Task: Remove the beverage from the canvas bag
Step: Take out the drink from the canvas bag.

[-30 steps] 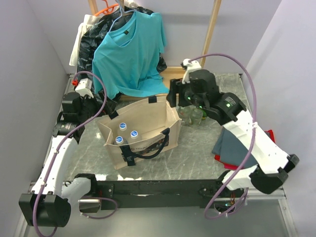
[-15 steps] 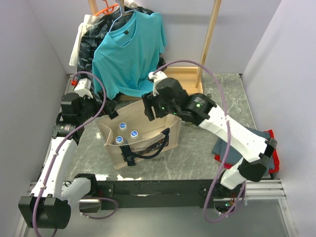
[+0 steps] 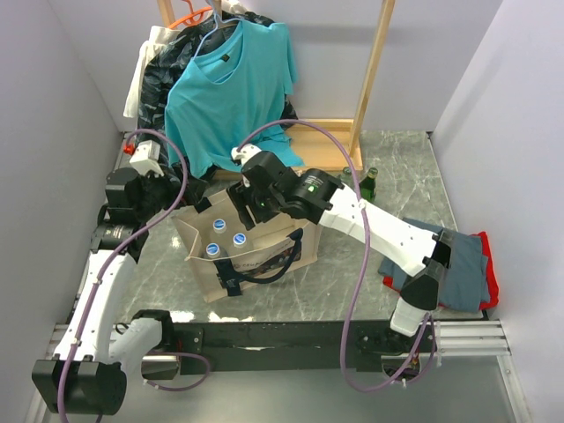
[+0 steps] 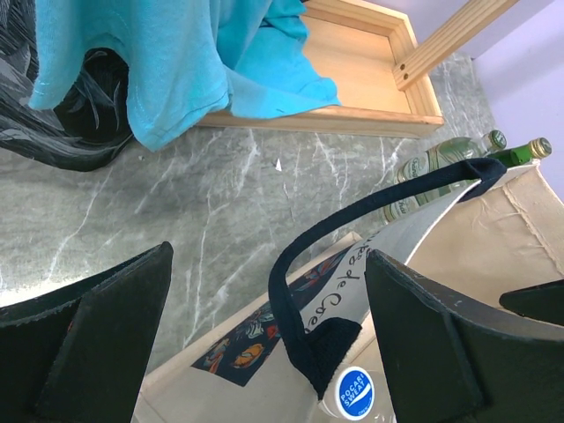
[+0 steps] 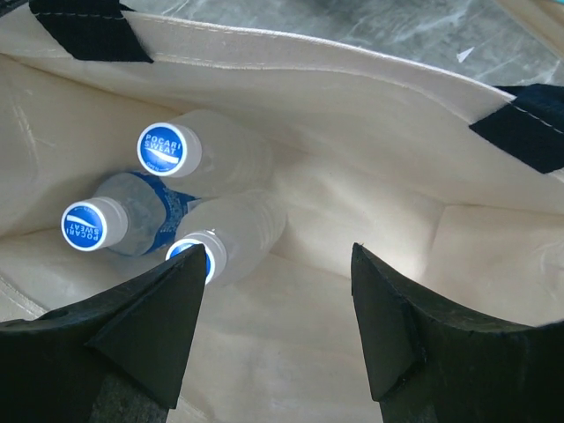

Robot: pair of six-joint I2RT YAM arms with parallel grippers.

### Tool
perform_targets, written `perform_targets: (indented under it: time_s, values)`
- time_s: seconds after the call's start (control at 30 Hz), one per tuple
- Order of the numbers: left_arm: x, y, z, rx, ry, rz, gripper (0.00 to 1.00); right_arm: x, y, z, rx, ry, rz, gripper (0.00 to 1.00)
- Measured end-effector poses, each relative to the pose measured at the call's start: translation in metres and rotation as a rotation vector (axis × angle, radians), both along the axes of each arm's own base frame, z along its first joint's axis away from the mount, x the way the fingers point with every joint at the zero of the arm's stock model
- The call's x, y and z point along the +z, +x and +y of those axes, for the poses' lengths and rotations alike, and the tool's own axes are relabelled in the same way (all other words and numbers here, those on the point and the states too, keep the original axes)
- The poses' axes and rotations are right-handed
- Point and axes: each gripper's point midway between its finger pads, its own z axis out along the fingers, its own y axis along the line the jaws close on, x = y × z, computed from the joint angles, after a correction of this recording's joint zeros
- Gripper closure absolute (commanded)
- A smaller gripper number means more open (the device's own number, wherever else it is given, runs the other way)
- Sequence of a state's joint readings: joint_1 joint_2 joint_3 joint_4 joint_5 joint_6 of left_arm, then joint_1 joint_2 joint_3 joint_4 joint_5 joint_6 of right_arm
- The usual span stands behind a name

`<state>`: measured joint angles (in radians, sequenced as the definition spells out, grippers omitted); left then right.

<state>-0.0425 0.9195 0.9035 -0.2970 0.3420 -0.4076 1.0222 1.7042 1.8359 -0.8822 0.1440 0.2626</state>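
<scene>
The beige canvas bag (image 3: 264, 260) stands open at the table's middle, with three clear beverage bottles (image 3: 239, 239) with blue caps upright in its left part. My right gripper (image 3: 242, 211) hangs open over the bag's mouth. In its wrist view the right gripper (image 5: 278, 300) looks down into the bag (image 5: 352, 203), the nearest bottle (image 5: 233, 233) just beside its left finger and nothing between the jaws. My left gripper (image 4: 269, 326) is open at the bag's back left rim, and the black strap handle (image 4: 304, 291) arches between its fingers, ungripped.
Green glass bottles (image 3: 368, 183) stand right of the bag. A teal T-shirt (image 3: 233, 88) hangs from a wooden rack (image 3: 370, 70) behind, beside a black plastic bag (image 3: 172, 62). Folded grey and red cloths (image 3: 458, 264) lie at the right.
My right arm has swung left, from the green bottles beside the bag to above the bag's opening. The left arm has hardly moved.
</scene>
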Motion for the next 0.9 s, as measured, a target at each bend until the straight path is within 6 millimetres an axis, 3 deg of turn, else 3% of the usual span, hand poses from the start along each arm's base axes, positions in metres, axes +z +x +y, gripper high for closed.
perform_targets:
  time_s: [0.27, 0.5, 0.9]
  values:
    - [0.001, 0.0, 0.008, 0.05, 0.015, -0.01, 0.04, 0.009, -0.004, 0.016, 0.035, 0.017, -0.004, 0.27]
    - [-0.003, -0.001, 0.014, 0.081, 0.026, -0.005, 0.04, -0.002, -0.007, 0.029, 0.065, -0.009, 0.012, 0.26]
    - [-0.008, 0.001, 0.027, 0.166, 0.033, 0.02, 0.04, -0.004, -0.016, 0.056, 0.145, 0.001, 0.029, 0.25]
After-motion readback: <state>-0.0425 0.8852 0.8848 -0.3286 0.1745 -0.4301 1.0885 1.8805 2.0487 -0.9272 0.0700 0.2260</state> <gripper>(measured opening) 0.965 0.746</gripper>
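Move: The nearest of the three white-capped bottles, the one farthest right in the canvas bag, has its middle about 4 cm to the left of my open right hand, neither ahead nor back, and some 15 cm below. At that same height, the far bottle is roughly 3 cm ahead and 8 cm left of this hand, and the left bottle 2 cm back and 9 cm left. From my left hand, the nearest bottle is about 7 cm back, 7 cm right and 15 cm down. I carry my open right hand nearly level to my left over the inside of the bag, about 5 to 6 cm and easing slightly back, until the nearest bottle's cap sits between and below the fingers. It turns some 10 degrees counter-clockwise on the way and touches no bottle. My left hand, also open, swings aside about 3 cm to the left with a similar turn, away from the bottles. ##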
